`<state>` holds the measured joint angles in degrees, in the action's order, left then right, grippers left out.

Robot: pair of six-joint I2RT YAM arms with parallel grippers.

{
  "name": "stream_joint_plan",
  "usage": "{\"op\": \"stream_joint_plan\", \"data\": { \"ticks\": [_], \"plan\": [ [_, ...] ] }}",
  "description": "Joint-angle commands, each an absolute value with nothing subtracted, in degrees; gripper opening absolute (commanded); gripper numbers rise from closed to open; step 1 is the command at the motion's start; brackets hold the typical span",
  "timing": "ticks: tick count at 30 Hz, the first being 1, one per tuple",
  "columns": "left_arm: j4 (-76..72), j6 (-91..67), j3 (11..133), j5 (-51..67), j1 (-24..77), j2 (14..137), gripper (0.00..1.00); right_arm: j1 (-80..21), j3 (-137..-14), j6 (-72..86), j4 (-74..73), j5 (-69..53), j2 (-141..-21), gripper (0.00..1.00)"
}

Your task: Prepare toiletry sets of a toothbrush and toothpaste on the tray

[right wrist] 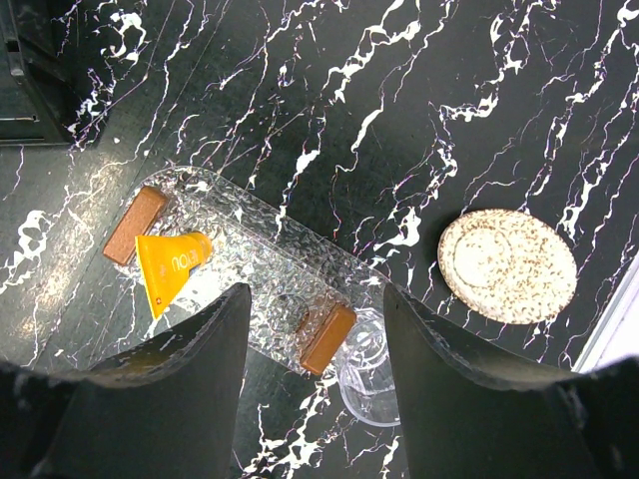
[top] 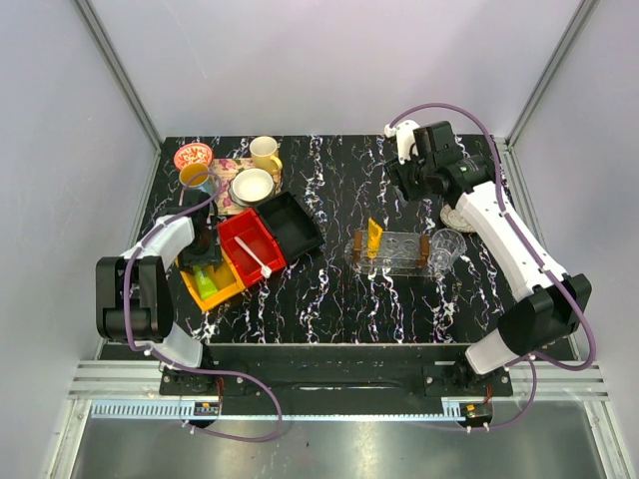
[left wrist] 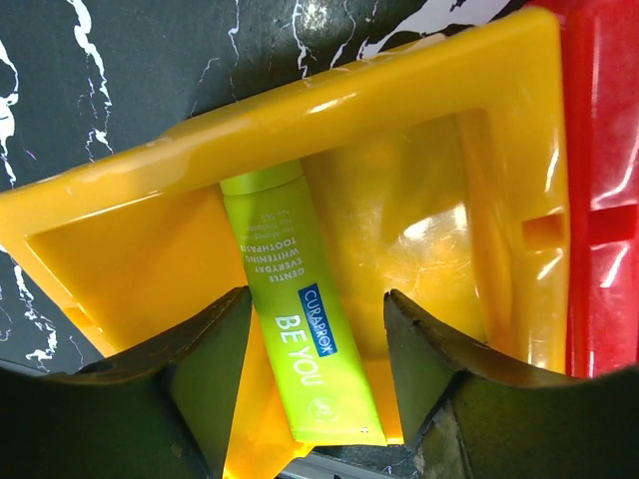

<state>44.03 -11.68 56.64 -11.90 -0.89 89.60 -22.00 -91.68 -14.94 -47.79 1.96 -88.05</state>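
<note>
A lime green toothpaste tube (left wrist: 290, 289) lies in a yellow bin (left wrist: 300, 110). My left gripper (left wrist: 318, 299) is low over it and open, one finger on each side of the tube. The left finger is close against it and a gap shows on the right. In the top view the gripper (top: 206, 261) covers part of that bin. A white toothbrush (top: 254, 256) rests in the red bin (top: 240, 232). An orange toothpaste tube (right wrist: 172, 264) stands in the clear rack (top: 394, 251), which sits on the table. My right gripper (right wrist: 315, 289) hangs open and empty above the rack.
A black bin (top: 300, 228) adjoins the red one. A floral tray with cups (top: 225, 175) sits at the back left. A clear glass (right wrist: 364, 384) stands at the rack's right end, and a speckled round coaster (right wrist: 507, 264) lies beyond it.
</note>
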Motion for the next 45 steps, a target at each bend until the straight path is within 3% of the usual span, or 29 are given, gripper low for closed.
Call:
{"op": "stream_joint_plan", "data": {
  "ticks": [1,18,24,33,45],
  "plan": [
    [43.0,-12.4,57.9,-13.3,-1.4,90.0,0.59,-21.7,-91.8,-14.3,-45.6,1.4,-88.1,0.61],
    [40.7,-11.5,57.9,-11.4,-1.4,92.8,0.57,-21.7,-91.6,-14.1,-45.5,1.0,-87.7,0.61],
    [39.9,-11.4,57.7,-11.3,-1.4,93.2,0.47,-21.7,-91.7,-14.1,-45.7,1.1,-87.2,0.61],
    [40.3,-11.4,58.3,-11.3,-1.4,92.0,0.47,-21.7,-91.6,-14.2,-45.8,1.1,-87.4,0.61],
    [41.6,-11.5,59.9,-10.6,-1.4,89.3,0.23,-21.7,-91.9,-14.1,-46.2,1.0,-87.2,0.61]
  ]
}}
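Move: Under the left hand, the green toothpaste tube lies in the yellow bin, already between the open fingertips, with its middle about 1 cm back and 2 cm below. The red bin is centred some 10 cm to the right and 3 cm ahead, and the white toothbrush inside it about 11 cm right and 2 cm ahead. From the idle right hand the tube lies roughly 48 cm left, 12 cm back and 23 cm below. Sinking about 1.5 cm in two short steps, the left hand settles over the green tube and creeps just under 1 cm forward, fingers still pointing down. Its half-open fingers narrow until they pinch the tube across its body from both sides, and during the final closing the hand begins to rise, by only about 0.5 cm. ##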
